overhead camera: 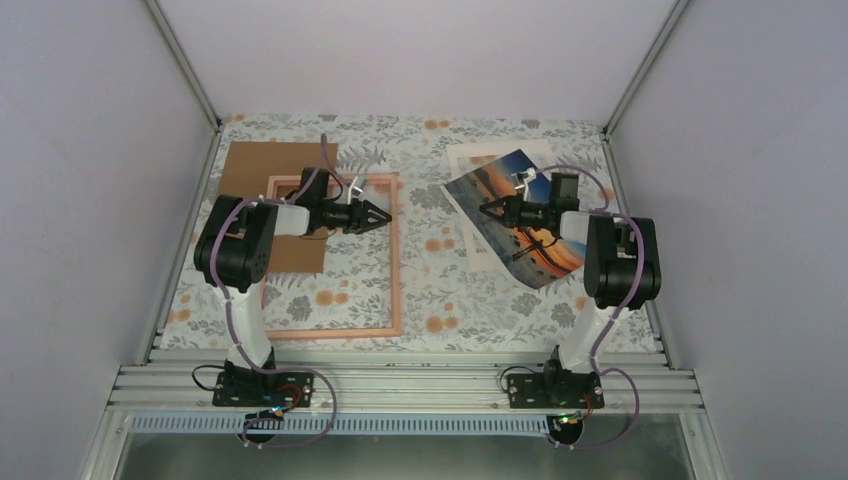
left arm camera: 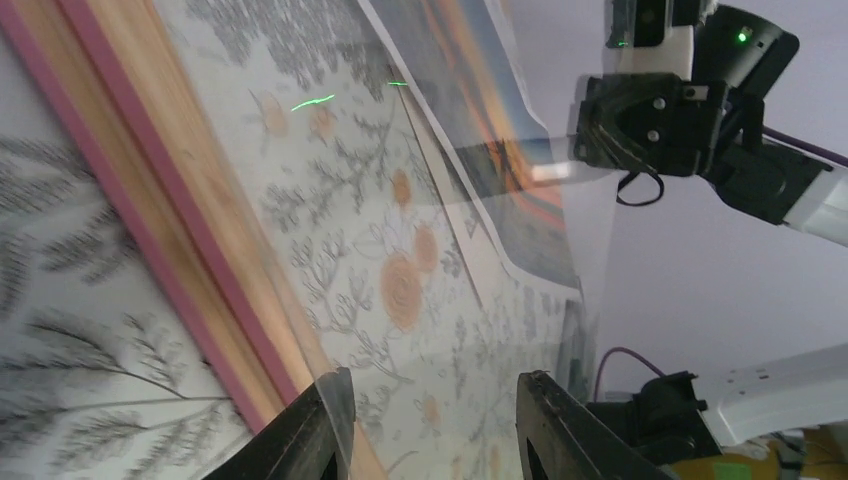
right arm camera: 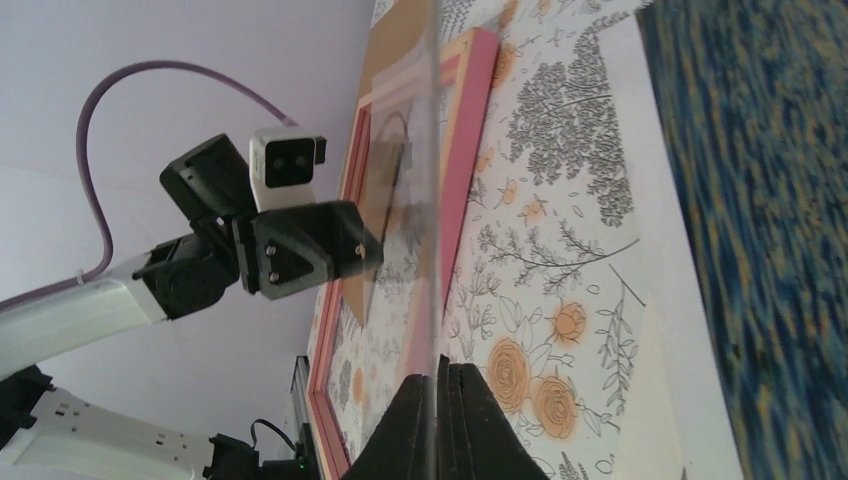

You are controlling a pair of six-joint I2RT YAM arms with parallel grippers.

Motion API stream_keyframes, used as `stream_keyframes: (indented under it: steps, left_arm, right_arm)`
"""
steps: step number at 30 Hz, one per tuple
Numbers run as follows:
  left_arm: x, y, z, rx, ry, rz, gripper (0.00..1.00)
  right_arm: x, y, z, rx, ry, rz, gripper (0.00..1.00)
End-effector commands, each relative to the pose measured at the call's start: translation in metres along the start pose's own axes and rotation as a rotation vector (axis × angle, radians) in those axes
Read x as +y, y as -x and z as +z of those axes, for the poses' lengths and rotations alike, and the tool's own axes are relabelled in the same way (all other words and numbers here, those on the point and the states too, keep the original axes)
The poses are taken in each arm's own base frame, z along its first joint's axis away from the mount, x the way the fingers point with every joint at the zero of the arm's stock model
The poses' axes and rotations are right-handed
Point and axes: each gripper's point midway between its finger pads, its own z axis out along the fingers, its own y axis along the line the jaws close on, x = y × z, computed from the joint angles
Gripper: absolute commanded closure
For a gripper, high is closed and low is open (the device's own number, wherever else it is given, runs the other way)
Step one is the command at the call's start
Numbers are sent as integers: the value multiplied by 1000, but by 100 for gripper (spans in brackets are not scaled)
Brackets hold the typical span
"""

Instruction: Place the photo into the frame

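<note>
The pink frame point(overhead camera: 330, 331) lies flat on the left half of the table, with its rail point(left arm camera: 150, 210) running past the left wrist camera. The photo point(overhead camera: 540, 262), a sunset over water, rests at the right, partly under my right arm. My right gripper point(overhead camera: 484, 210) is shut on the edge of a thin clear sheet point(right arm camera: 432, 200), which stands on edge between its tips point(right arm camera: 440, 365). That sheet point(left arm camera: 500, 260) reaches across to my left gripper point(left arm camera: 435, 378), whose jaws stand apart, one finger beside the sheet's edge. The left gripper point(overhead camera: 385, 214) hovers over the frame's far right corner.
A brown cardboard sheet point(overhead camera: 255, 165) lies under the frame's far left corner. A white mat board point(overhead camera: 480, 155) sits beneath the photo at the back right. The flowered tablecloth point(overhead camera: 440, 290) covers the table, with walls on three sides.
</note>
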Motion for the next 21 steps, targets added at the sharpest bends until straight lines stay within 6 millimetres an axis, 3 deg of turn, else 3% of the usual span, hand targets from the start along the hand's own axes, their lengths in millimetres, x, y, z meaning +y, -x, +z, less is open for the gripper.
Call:
stream_keyframes:
  steps: [1, 7, 11, 14, 16, 19, 21]
  left_arm:
    - [-15, -15, 12, 33, -66, -4, 58]
    - [-23, -11, 9, 17, -56, -15, 65]
    - [-29, -2, 3, 6, -27, -4, 81]
    - [-34, 13, -14, -20, 2, 26, 97]
    - [-38, 26, -32, -49, 25, 48, 98]
    - [-42, 42, -59, -77, 60, 77, 98]
    - [-39, 43, -78, -86, 94, 77, 98]
  right_arm:
    - [-12, 0, 0, -11, -8, 39, 96]
    - [-13, -3, 1, -15, -5, 66, 96]
    - [-2, -1, 3, -13, 23, 68, 96]
    - [16, 0, 9, 4, 60, 42, 96]
    - [27, -1, 15, 22, 78, 16, 96]
    - [35, -5, 26, 49, 76, -18, 75]
    - [37, -5, 33, 62, 76, -29, 72]
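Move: The clear sheet is spread nearly flat between my hands. Its middle is some 9 cm right of and 4 cm behind my open left hand, whose fingers already straddle its left edge, and about 9 cm left of and 3 cm behind my closed right hand, about level in height with both. From my left hand, the frame's middle is about 12 cm left, 8 cm back and 9 cm below; the photo's is roughly 25 cm right, 1 cm back and 10 cm below. I ease my left hand about 2 cm right and back, farther onto the clear sheet's edge, and pinch it. Then I carry that edge up some 6 cm, leftward and forward, away from the photo. My right hand sinks slightly, follows about 3 cm to the left still holding, then starts opening and lets go. ##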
